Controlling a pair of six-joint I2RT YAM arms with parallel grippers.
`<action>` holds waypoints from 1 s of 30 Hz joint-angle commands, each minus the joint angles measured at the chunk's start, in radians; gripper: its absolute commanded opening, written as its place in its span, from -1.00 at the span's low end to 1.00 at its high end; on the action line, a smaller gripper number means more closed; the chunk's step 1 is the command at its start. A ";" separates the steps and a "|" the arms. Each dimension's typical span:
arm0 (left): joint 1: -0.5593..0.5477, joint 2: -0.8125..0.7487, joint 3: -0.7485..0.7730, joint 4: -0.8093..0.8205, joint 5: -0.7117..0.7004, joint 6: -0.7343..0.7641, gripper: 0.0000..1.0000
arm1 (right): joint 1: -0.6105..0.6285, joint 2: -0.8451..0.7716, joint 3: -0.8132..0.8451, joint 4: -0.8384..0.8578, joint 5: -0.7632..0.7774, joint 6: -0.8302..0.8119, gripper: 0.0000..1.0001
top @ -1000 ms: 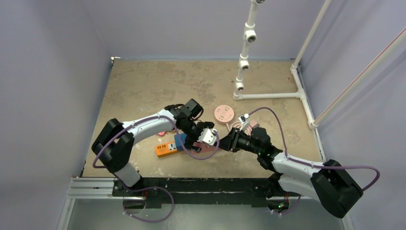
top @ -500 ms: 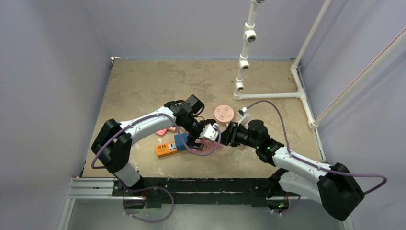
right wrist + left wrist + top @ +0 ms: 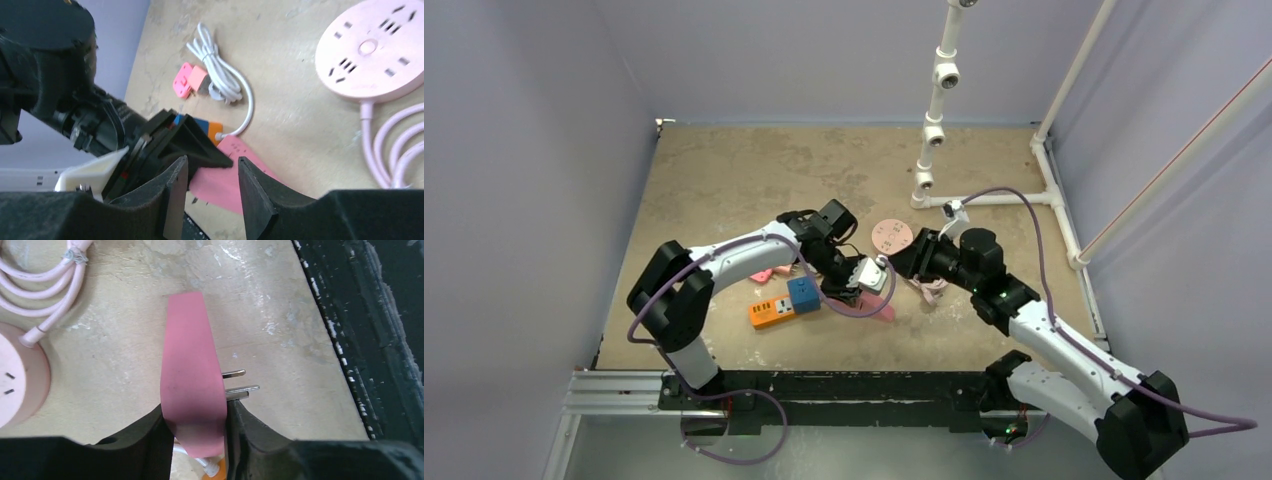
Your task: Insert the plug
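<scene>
My left gripper (image 3: 197, 407) is shut on the pink plug (image 3: 192, 375), whose metal prongs (image 3: 240, 388) stick out sideways just past one finger. From above, the left gripper (image 3: 862, 284) holds the plug (image 3: 883, 308) low over the table, right of the orange power strip (image 3: 770, 313). The round pink socket (image 3: 891, 237) lies just beyond. My right gripper (image 3: 904, 262) hangs a short way off, open, nothing between its fingers. In its own view the right gripper (image 3: 212, 185) looks down at the plug (image 3: 235, 182) and the left gripper's fingers (image 3: 195, 145).
A blue adapter (image 3: 802, 293) sits in the orange strip. A small pink and orange plug (image 3: 190, 80) with a coiled white cable (image 3: 220, 75) lies behind it. The round socket's pink cable (image 3: 929, 288) is bunched under the right arm. A white pipe frame (image 3: 984, 198) stands at the back right.
The left jaws have closed on the pink plug. The right arm has pulled back, away and to the right, from the left gripper.
</scene>
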 commanded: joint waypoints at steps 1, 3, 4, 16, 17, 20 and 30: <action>-0.007 0.022 0.107 -0.200 0.103 0.150 -0.73 | -0.038 0.008 0.099 -0.069 0.031 -0.073 -0.08; -0.007 0.024 0.171 -0.344 0.151 0.293 -0.89 | -0.046 0.016 0.112 -0.074 0.019 -0.078 -0.02; -0.007 0.022 0.205 -0.410 0.174 0.366 -0.96 | -0.049 0.017 0.112 -0.066 0.001 -0.077 0.02; -0.011 -0.328 0.121 -0.337 0.064 1.179 -1.00 | -0.056 0.015 -0.026 0.241 -0.421 -0.004 0.51; -0.009 -0.374 0.054 -0.234 0.048 1.220 -1.00 | -0.055 0.008 -0.032 0.263 -0.446 0.009 0.51; -0.007 -0.483 -0.094 0.029 0.057 1.248 -1.00 | -0.055 -0.021 -0.051 0.304 -0.481 0.043 0.53; -0.007 -0.602 -0.192 0.257 0.109 1.362 -1.00 | -0.057 -0.096 -0.206 0.562 -0.598 0.219 0.62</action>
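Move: The left hand already holds the pink triangular power strip by one end, its middle about 4 cm to the hand's right and 1 cm back and below; the blue adapter sits some 9 cm left, 1 cm ahead and 5 cm below. From the empty right hand the triangle's middle is about 7 cm left, 7 cm back and 9 cm lower, and the round pink socket lies 7 cm straight ahead, 15 cm below. Keeping its grip, the left hand lifts the pink triangle about 14 cm and slightly back, rolling it some 75 degrees clockwise as seen along the fingers, which end more level, pointing right. The right hand eases forward and up, then draws back about 8 cm, turning counter-clockwise and opening wide around the triangle's near corner, without yet gripping. ##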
